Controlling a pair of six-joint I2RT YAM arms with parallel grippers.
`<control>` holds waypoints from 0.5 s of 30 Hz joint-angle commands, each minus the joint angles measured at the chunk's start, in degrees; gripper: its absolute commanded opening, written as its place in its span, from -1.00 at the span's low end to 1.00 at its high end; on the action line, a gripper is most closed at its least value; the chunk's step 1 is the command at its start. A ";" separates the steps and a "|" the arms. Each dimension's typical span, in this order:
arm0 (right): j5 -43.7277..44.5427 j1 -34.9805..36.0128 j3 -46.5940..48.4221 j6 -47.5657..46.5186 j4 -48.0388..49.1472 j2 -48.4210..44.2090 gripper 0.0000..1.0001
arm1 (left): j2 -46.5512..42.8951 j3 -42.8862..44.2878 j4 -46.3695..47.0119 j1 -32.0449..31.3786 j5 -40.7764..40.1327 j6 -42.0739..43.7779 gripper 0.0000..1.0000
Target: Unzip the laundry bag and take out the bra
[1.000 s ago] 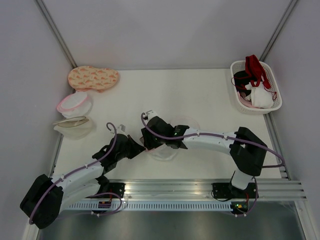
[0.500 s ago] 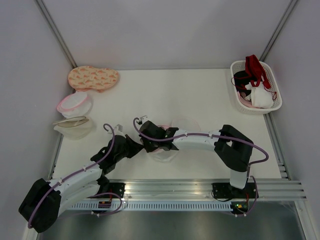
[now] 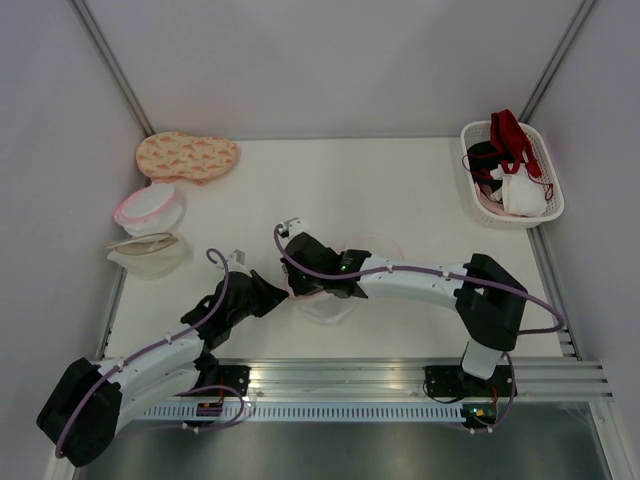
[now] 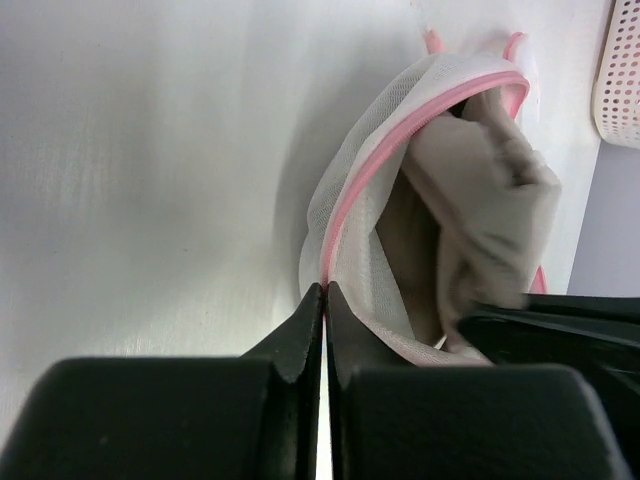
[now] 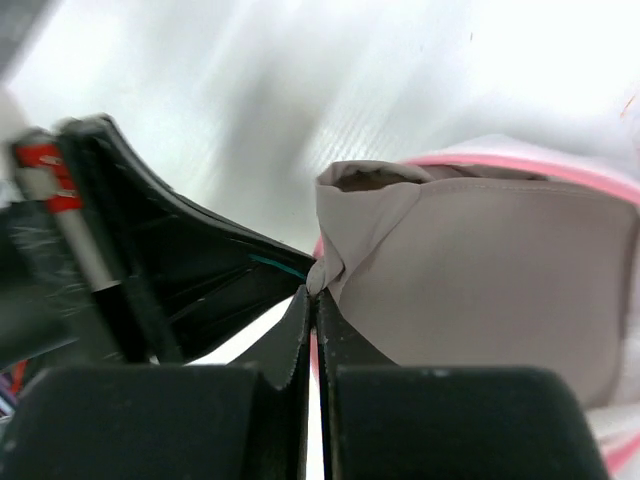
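Observation:
The laundry bag (image 3: 332, 306) lies near the table's front middle. It is see-through white mesh (image 4: 350, 215) with a pink zipper rim, and its mouth gapes open. The taupe bra (image 4: 480, 190) sticks out of that opening. My left gripper (image 4: 325, 288) is shut on the pink rim at the bag's near edge, seen in the top view just left of the bag (image 3: 283, 292). My right gripper (image 5: 313, 290) is shut on a bunched corner of the bra (image 5: 490, 290); from above it (image 3: 305, 288) sits right beside the left one.
A white basket (image 3: 549, 190) with red, black and white garments stands at the back right. Along the left edge lie a pink-rimmed mesh bag (image 3: 150, 208), a beige-rimmed one (image 3: 148, 250) and an orange patterned pouch (image 3: 187, 155). A metal rail (image 3: 400, 375) runs along the near edge.
My right gripper reached left into the bag's mouth and shut on the bra's corner, then drew back slightly right. The left gripper kept its grip on the rim.

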 commanded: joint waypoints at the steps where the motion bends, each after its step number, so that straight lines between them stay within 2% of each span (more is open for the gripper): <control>1: 2.10 0.19 1.05 -0.47 2.24 -4.99 -0.99 | -0.15 -0.42 2.09 0.00 0.43 -1.59 -0.96; 7: 3.51 0.19 -0.44 -0.03 3.99 -7.71 -0.99 | -0.23 -0.33 1.74 0.00 0.52 -1.68 -0.96; 12: 9.73 -0.16 -0.28 -2.31 7.07 -17.19 -0.99 | -0.68 -0.77 1.47 0.00 0.70 -1.59 -0.96; 15: 9.23 -2.35 0.95 -3.54 9.27 -22.38 -0.99 | -0.50 -0.69 1.82 0.00 1.22 -1.68 -0.96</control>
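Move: The right hand already pinches the top edge of the grey-brown bra, whose middle lies about 4 cm to its right, 1 cm ahead and roughly 4 cm below. The laundry bag's body is some 7 cm right, 2 cm back and 6 cm below; its mesh flap spreads about 17 cm right and 9 cm ahead, some 8 cm lower. For the left hand, already gripping the bag's pink rim, the bra is about 6 cm right, 1 cm ahead, at its own height. Still pinching the bra's edge, the right hand pulls it almost straight up out of the bag's mouth by some 11 cm, fastest at the end, drifting about 2 cm right. Its wrist tilts some 15 degrees so the fingers point less steeply down. The left hand stays put, shut on the pink rim, anchoring the bag. ##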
